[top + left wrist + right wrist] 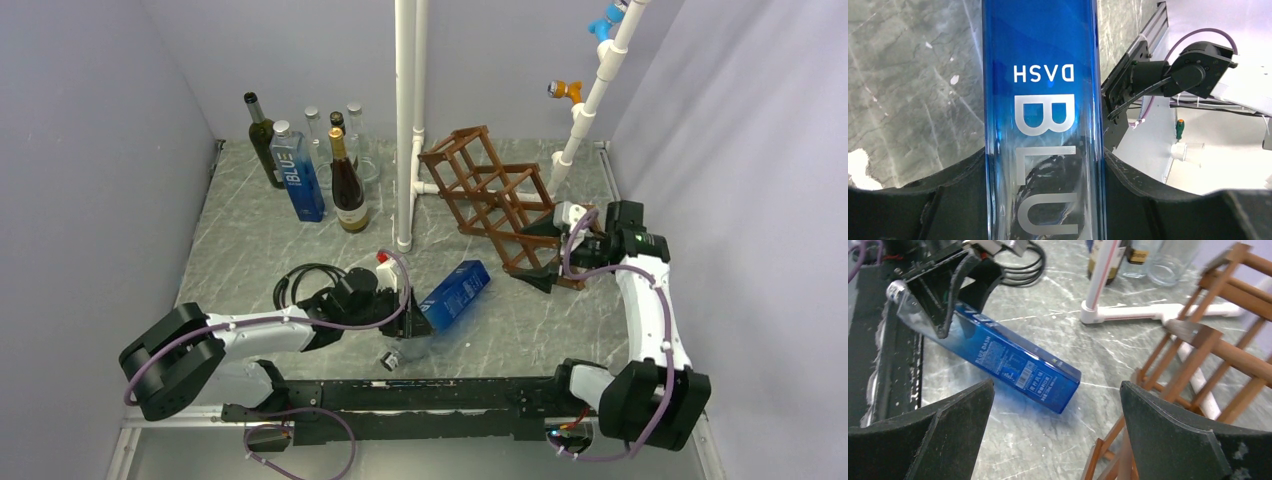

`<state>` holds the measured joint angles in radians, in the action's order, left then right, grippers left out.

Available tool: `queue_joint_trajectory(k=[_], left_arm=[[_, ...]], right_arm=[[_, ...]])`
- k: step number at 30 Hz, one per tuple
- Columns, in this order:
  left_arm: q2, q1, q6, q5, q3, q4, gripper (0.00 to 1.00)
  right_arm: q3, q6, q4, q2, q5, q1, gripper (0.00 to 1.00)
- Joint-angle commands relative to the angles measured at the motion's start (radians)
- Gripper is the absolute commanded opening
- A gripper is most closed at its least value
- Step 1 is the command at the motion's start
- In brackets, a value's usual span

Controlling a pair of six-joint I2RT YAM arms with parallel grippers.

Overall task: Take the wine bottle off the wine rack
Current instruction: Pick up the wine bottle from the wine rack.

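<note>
The wine bottle (455, 293) is a square blue glass one with silver lettering, lying slanted between the two arms and apart from the wine rack (495, 200). My left gripper (413, 322) is shut on it near its neck end; in the left wrist view the bottle (1040, 100) fills the space between the black fingers (1158, 195). Its base points toward the rack and sits low over the table. The brown lattice rack (1218, 350) holds no bottle. My right gripper (537, 258) stands open at the rack's near corner, with rack bars and table showing between its fingers (1168, 430).
Several upright bottles, one of them blue (298, 172), stand at the back left. A white pipe post (408, 120) rises mid-table, its foot (1128, 314) near the rack. A second pipe stand (590, 110) leans at the back right. A black cable coil (300, 280) lies by the left arm.
</note>
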<state>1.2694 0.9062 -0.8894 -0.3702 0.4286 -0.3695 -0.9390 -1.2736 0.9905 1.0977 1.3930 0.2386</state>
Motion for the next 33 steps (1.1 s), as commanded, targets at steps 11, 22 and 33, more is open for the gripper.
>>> queue_joint_trajectory(k=[11, 22, 33], left_arm=[[-0.076, -0.034, -0.022, -0.111, 0.105, -0.068, 0.0], [-0.069, -0.071, -0.072, -0.168, 0.125, -0.044, 0.0], [-0.048, -0.072, -0.059, -0.205, 0.145, -0.043, 0.0]], right_arm=[[-0.082, -0.027, -0.017, 0.054, -0.281, -0.391, 1.0], [-0.099, 0.008, -0.077, 0.102, -0.42, -0.603, 1.0], [-0.057, 0.079, -0.05, 0.01, -0.458, -0.56, 1.0]])
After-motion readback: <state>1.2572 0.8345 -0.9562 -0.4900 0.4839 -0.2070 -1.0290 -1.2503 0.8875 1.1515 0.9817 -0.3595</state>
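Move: The blue bottle is already in the left hand, its middle about 2 cm ahead and 2 cm right of that hand, level with it. From the right hand its middle is some 17 cm left, 13 cm back and 13 cm below. The wooden rack's middle stands about 8 cm ahead of the right hand, 1 cm left and 13 cm below; the foot of the white pipe is some 21 cm left, 1 cm ahead and 16 cm below. The empty rack's near end is pushed left by the right gripper, which sweeps about 10 cm left, also some 3 cm back and down, towards the blue bottle's base. Its fingers stay wide open, swing some 20 degrees counter-clockwise and dip, then ease to a stop. The left hand keeps its grip on the bottle, drifting 1 cm left and rolling about 10 degrees. ##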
